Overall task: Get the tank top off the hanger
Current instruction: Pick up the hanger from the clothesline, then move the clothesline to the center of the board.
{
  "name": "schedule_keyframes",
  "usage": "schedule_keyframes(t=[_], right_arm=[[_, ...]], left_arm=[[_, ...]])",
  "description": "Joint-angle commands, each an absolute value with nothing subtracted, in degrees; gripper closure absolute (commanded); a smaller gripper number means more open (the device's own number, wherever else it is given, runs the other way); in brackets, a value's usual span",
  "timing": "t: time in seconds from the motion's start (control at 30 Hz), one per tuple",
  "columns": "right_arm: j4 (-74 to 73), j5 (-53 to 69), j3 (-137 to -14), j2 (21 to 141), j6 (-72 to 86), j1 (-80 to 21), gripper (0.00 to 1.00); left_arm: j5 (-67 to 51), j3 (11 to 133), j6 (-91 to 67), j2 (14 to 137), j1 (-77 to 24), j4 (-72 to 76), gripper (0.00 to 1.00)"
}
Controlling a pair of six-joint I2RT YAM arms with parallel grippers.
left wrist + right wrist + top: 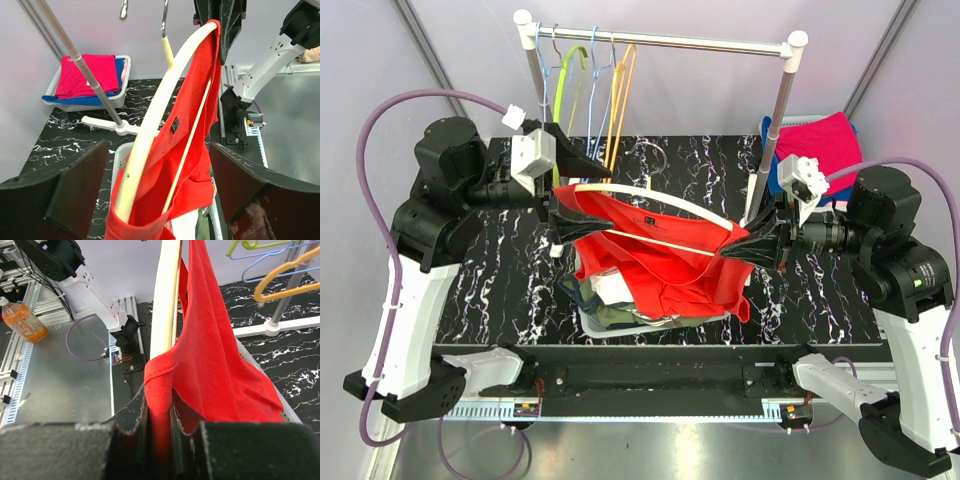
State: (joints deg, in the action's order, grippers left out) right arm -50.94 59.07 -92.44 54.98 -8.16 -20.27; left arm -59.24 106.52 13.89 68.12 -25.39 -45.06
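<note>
A red tank top hangs on a cream hanger that lies level in the air between both arms. My right gripper is shut on the right end, where the red strap wraps the hanger. My left gripper is open, one finger on each side of the left end without touching it. In the left wrist view the hanger and the tank top run away from between the wide fingers. The shirt's lower part sags toward a basket.
A white basket of clothes sits on the black marble table below the shirt. Behind stands a clothes rack with several coloured hangers. Another basket with pink and blue clothes is at the back right. An orange bottle lies off the table.
</note>
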Motion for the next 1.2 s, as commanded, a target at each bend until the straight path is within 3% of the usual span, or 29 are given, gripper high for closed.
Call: schedule_keyframes(t=[0.0,0.03,0.13,0.17,0.23,0.33,0.37,0.4,0.5,0.53,0.63,0.9,1.07,1.17], right_arm=[[-46.2,62.3,-95.9,55.3,-8.3,-20.8,1.00],[-46.2,62.2,-96.0,55.4,-8.3,-20.8,1.00],[-46.0,61.3,-95.6,55.5,-7.8,-20.8,1.00],[-45.4,59.4,-95.2,55.5,-7.5,-20.8,1.00],[-44.0,57.2,-93.5,55.0,-6.9,-20.8,1.00],[-41.1,54.2,-90.6,54.3,-5.2,-20.8,0.92],[-40.5,53.4,-90.0,53.8,-4.8,-20.9,0.83],[-39.3,52.2,-88.7,53.4,-4.2,-20.8,0.61],[-37.9,46.1,-87.1,51.8,-2.6,-20.9,0.42],[-37.6,41.7,-86.8,51.2,-1.9,-20.9,0.20],[-36.7,32.0,-85.3,48.2,-0.4,-20.8,0.00],[-33.6,8.4,-80.8,40.4,5.0,-20.8,0.00],[-36.2,-8.3,-80.7,41.5,8.1,-20.8,0.00],[-40.8,-14.4,-80.6,45.1,9.3,-20.9,0.10]], left_arm=[[-61.2,107.8,13.2,69.1,-26.1,-42.3,0.19],[-61.3,108.0,13.1,69.2,-26.1,-42.4,0.34],[-61.4,109.1,12.9,69.1,-26.1,-42.3,0.59],[-61.1,109.1,12.9,69.1,-26.1,-42.4,0.75],[-60.2,109.0,13.0,68.6,-26.1,-42.4,0.82],[-59.5,107.8,13.5,67.7,-26.1,-42.4,0.84],[-59.2,107.2,13.7,67.5,-26.1,-42.5,0.84],[-58.8,107.1,14.0,67.0,-26.1,-42.6,0.83],[-56.9,106.6,15.8,65.7,-26.1,-43.5,0.87],[-55.8,106.8,17.1,65.6,-26.1,-44.4,0.87],[-54.7,107.1,19.2,64.5,-26.0,-46.1,0.89],[-53.6,106.3,21.4,62.8,-25.9,-48.5,0.91],[-53.2,105.8,21.9,61.4,-26.0,-49.2,0.91],[-53.3,105.6,22.1,60.6,-26.0,-49.6,0.91]])
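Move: The hanger's left arm, inside the red tank top's strap, already lies between the left hand's open fingers, right at the hand point. The yellow hanger's near end is about 9 cm ahead of this hand and 3 cm to its right. The clothes basket's middle is some 13 cm right, 5 cm ahead and 40 cm below. The right hand still pinches the hanger's right end through the other strap, right at its hand point. Almost in place, the left hand shuts its fingers on the white hanger's left arm. Only then does the right hand open wide, let go of the strapped right end and pull away to the right about 12 cm and forward some 8 cm, swinging clockwise roughly 60 degrees. The left keeps its pinch and eases a couple of centimetres left and back. ##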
